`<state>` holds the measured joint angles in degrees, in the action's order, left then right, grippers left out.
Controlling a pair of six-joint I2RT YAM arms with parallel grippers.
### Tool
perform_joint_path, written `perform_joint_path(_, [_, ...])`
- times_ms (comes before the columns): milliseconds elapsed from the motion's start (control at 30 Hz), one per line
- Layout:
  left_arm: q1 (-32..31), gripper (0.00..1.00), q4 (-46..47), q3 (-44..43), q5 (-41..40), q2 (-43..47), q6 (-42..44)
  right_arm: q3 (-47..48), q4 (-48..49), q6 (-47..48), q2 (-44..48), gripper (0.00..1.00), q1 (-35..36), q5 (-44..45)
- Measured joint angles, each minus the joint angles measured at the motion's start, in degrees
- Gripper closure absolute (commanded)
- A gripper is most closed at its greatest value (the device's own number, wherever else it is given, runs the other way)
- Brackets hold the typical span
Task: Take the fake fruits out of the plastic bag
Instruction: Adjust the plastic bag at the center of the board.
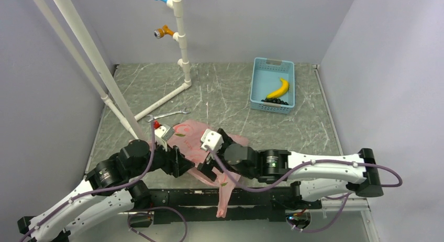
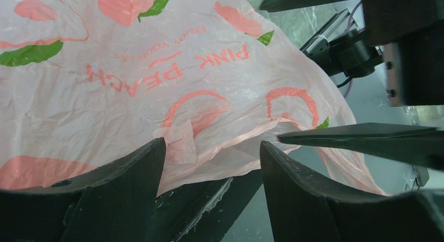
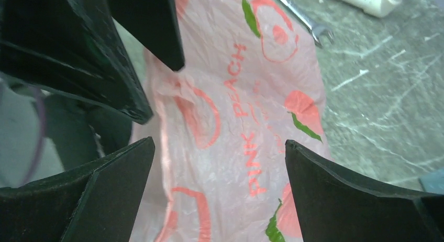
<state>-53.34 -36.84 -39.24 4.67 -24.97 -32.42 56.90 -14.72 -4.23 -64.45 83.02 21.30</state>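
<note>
The plastic bag (image 1: 191,134) lies flat and crumpled on the table near the front edge, pink with peach prints, and one end hangs over the edge. No fake fruits show in the bag; the bag's inside is hidden. My left gripper (image 1: 182,162) is at the bag's near left side. In the left wrist view it (image 2: 212,147) is open, with the bag's (image 2: 157,85) edge just past its fingertips. My right gripper (image 1: 208,167) faces it closely. In the right wrist view it (image 3: 220,147) stands wide open above the bag (image 3: 246,147), holding nothing.
A blue basket (image 1: 256,79) at the back right holds a yellow banana (image 1: 280,88) and black grapes (image 1: 276,101). A wrench (image 1: 170,114) lies just behind the bag. A white pipe rack (image 1: 180,48) stands at the back left. Both grippers' fingers are open.
</note>
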Motion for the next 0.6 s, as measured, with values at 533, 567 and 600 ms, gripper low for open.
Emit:
perform_joint_path(533, [0.0, 0.22, -0.9, 0.7, 2.8, 6.3, -1.1, 0.5, -5.8, 7.6, -8.3, 0.01, -0.1, -0.7])
perform_joint_path(567, [0.0, 0.22, -0.9, 0.7, 3.3, 6.4, -1.0, 0.5, -5.8, 7.7, -8.2, 0.01, -0.1, -1.2])
perform_joint_path(600, [0.0, 0.22, -0.9, 0.7, 3.5, 6.3, -0.8, 0.5, -5.8, 7.7, -8.1, 0.01, -0.1, -2.3])
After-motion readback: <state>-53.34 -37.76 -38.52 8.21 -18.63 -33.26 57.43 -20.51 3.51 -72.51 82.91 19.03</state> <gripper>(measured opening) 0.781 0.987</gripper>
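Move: The plastic bag lies with its middle some 10 cm ahead of the wide-open right hand, about level sideways and 13 cm below; its open mouth faces the robot. The wrench is roughly 33 cm ahead and 20 cm left of that hand, the blue basket about 48 cm ahead and 30 cm right. From the left hand, the bag's middle is about 10 cm ahead, 7 cm right and 10 cm below. Towards the plastic bag's near, open side the right hand sinks about 6 cm, nearly straight down, quickly at first and then settling; its left-pointing fingers tip down some 15 degrees and stay wide open. The left hand, also open, eases back about 2 cm and slightly up, away from the bag's middle. ##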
